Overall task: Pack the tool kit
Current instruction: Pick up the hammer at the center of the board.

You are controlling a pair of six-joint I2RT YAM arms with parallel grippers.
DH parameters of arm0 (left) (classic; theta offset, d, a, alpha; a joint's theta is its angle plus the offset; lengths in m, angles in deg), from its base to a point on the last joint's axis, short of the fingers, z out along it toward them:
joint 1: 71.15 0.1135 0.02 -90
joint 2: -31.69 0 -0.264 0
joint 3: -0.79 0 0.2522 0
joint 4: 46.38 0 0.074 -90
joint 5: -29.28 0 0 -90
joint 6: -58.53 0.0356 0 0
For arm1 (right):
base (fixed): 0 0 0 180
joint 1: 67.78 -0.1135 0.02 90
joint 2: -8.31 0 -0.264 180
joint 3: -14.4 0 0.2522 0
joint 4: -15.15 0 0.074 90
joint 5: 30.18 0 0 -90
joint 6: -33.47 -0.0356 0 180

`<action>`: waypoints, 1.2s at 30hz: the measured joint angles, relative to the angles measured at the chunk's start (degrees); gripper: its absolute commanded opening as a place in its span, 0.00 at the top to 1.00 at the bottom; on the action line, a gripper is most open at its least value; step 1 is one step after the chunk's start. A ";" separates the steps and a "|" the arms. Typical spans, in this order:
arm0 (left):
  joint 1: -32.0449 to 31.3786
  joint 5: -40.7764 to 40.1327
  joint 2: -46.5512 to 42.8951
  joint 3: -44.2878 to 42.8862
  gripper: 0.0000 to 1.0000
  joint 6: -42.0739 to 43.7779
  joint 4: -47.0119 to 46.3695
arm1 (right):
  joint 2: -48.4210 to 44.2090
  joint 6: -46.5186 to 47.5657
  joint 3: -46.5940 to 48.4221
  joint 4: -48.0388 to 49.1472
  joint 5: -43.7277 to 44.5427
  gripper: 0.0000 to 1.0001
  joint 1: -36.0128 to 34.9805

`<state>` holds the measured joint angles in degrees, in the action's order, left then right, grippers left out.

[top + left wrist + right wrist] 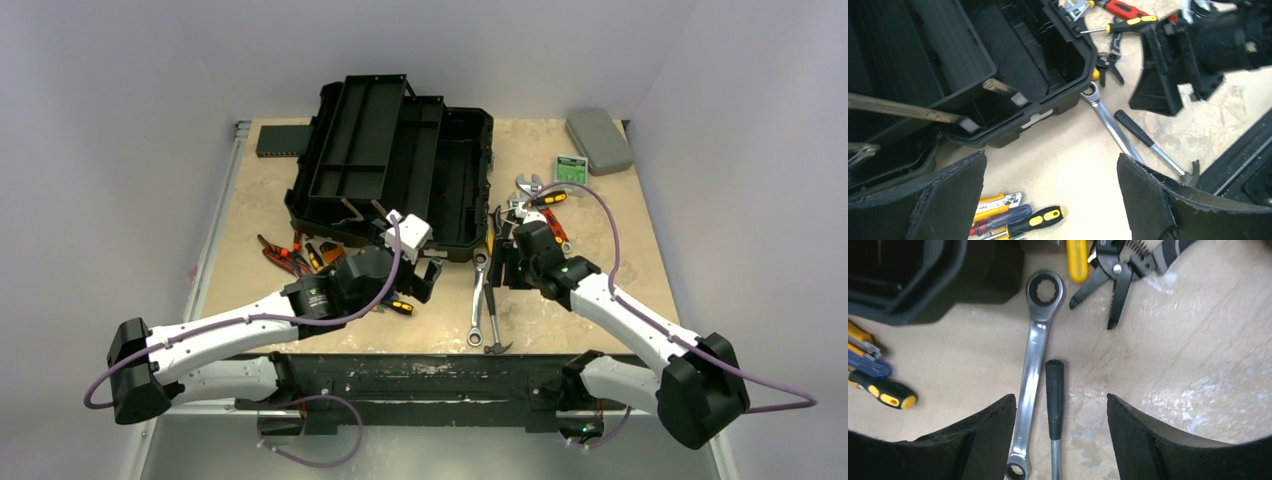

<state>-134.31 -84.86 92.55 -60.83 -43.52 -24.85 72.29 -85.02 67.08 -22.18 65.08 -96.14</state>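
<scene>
The black toolbox of the tool kit stands open at the middle back, its trays fanned out. My left gripper hangs open over bare table just in front of the box, with a black-and-yellow screwdriver and other screwdrivers below its left finger. My right gripper is open too, low over the silver ratchet wrench and the black hammer handle. Both lie between its fingers, untouched. In the top view the left gripper and the right gripper sit close together.
Pliers and screwdrivers lie at the front left of the box. More wrenches, pliers and screwdrivers lie to its right. A flat grey case and a green card sit at the back right, a flat black box at the back left.
</scene>
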 measured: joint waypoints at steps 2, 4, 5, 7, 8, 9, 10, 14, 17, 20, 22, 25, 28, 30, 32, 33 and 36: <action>0.00 -2.03 -0.09 0.68 0.00 -1.07 0.13 | -0.46 -1.18 -1.07 -0.39 1.22 0.39 -1.97; 0.04 -3.72 -0.94 2.73 0.00 -1.79 -1.18 | -0.63 -2.64 -2.56 -0.72 2.67 0.40 -4.07; 0.09 -4.26 -1.97 4.79 0.00 -1.86 -2.71 | -0.52 -3.37 -3.23 -0.98 3.06 0.40 -4.98; 0.07 -4.68 -4.59 9.44 0.00 -1.70 -5.44 | 0.20 -4.66 -4.24 -1.27 4.09 0.40 -7.06; 0.07 -4.70 -5.51 10.99 0.00 -1.53 -6.43 | 0.63 -5.11 -4.48 -1.27 4.39 0.40 -7.82; 0.09 -4.79 -6.51 12.85 0.00 -1.03 -7.91 | 1.36 -5.66 -4.66 -1.31 4.85 0.40 -8.92; 0.09 -4.85 -7.41 14.56 0.00 -0.70 -9.62 | 2.23 -6.12 -4.68 -1.31 5.46 0.40 -9.92; 0.09 -4.17 -9.25 19.69 0.00 0.37 -15.91 | 5.46 -7.17 -4.63 -1.33 7.69 0.41 -13.49; 0.07 -2.91 -8.46 20.46 0.02 0.92 -18.01 | 7.74 -7.61 -3.80 -2.38 10.45 0.42 -15.98; 0.09 -1.86 -6.78 20.39 0.03 0.94 -19.54 | 10.14 -7.74 -2.45 -2.86 12.33 0.45 -17.44; 0.09 -1.09 -5.95 20.39 0.02 0.94 -19.93 | 11.85 -7.80 -1.77 -2.71 13.31 0.47 -17.73; 0.09 -0.37 -6.25 20.39 0.01 0.70 -20.61 | 14.56 -8.46 -1.18 -2.62 13.88 0.63 -17.77; 0.09 0.81 -8.52 20.33 0.04 -0.50 -20.50 | 15.91 -8.87 -0.17 -2.47 14.60 0.82 -17.81; 0.09 2.80 -11.85 19.32 0.03 -2.45 -18.64 | 16.57 -9.18 0.26 -1.97 14.60 0.96 -17.92; 0.07 4.76 -15.08 17.11 0.00 -4.59 -16.74 | 16.48 -9.40 0.31 -1.97 14.64 1.00 -17.92; 0.07 5.84 -17.42 15.10 0.00 -6.51 -15.69 | 16.35 -9.64 0.28 -1.99 14.67 1.00 -17.92; 0.07 6.91 -22.93 11.10 0.00 -10.49 -15.17 | 15.45 -10.14 -0.11 -2.12 14.80 1.00 -17.92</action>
<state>-134.24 -77.96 69.62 -49.73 -54.01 -40.02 87.74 -95.16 66.97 -24.30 79.87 -114.06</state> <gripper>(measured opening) 0.998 0.064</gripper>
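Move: The hammer lies below the right hand, its middle about 6 cm back, 3 cm to the left and some 7 cm down, handle end away from the base. Close along its left side is the ratchet wrench, 3 cm back and 6 cm left of this hand; the black pliers lie about 10 cm ahead, in line with it. From the left hand the hammer is roughly 15 cm to the right, 3 cm back and 20 cm below. Sink the right gripper about 7 cm onto the hammer's black handle, also going some 4 cm back and 3 cm left while the wrist rolls its left side down about 15 degrees; then shut the half-open fingers across the handle near the shaft and pinch it. Meanwhile dip the open left gripper about 5 cm, then lift it well past its starting height and slightly back, tipping its fingers up. ##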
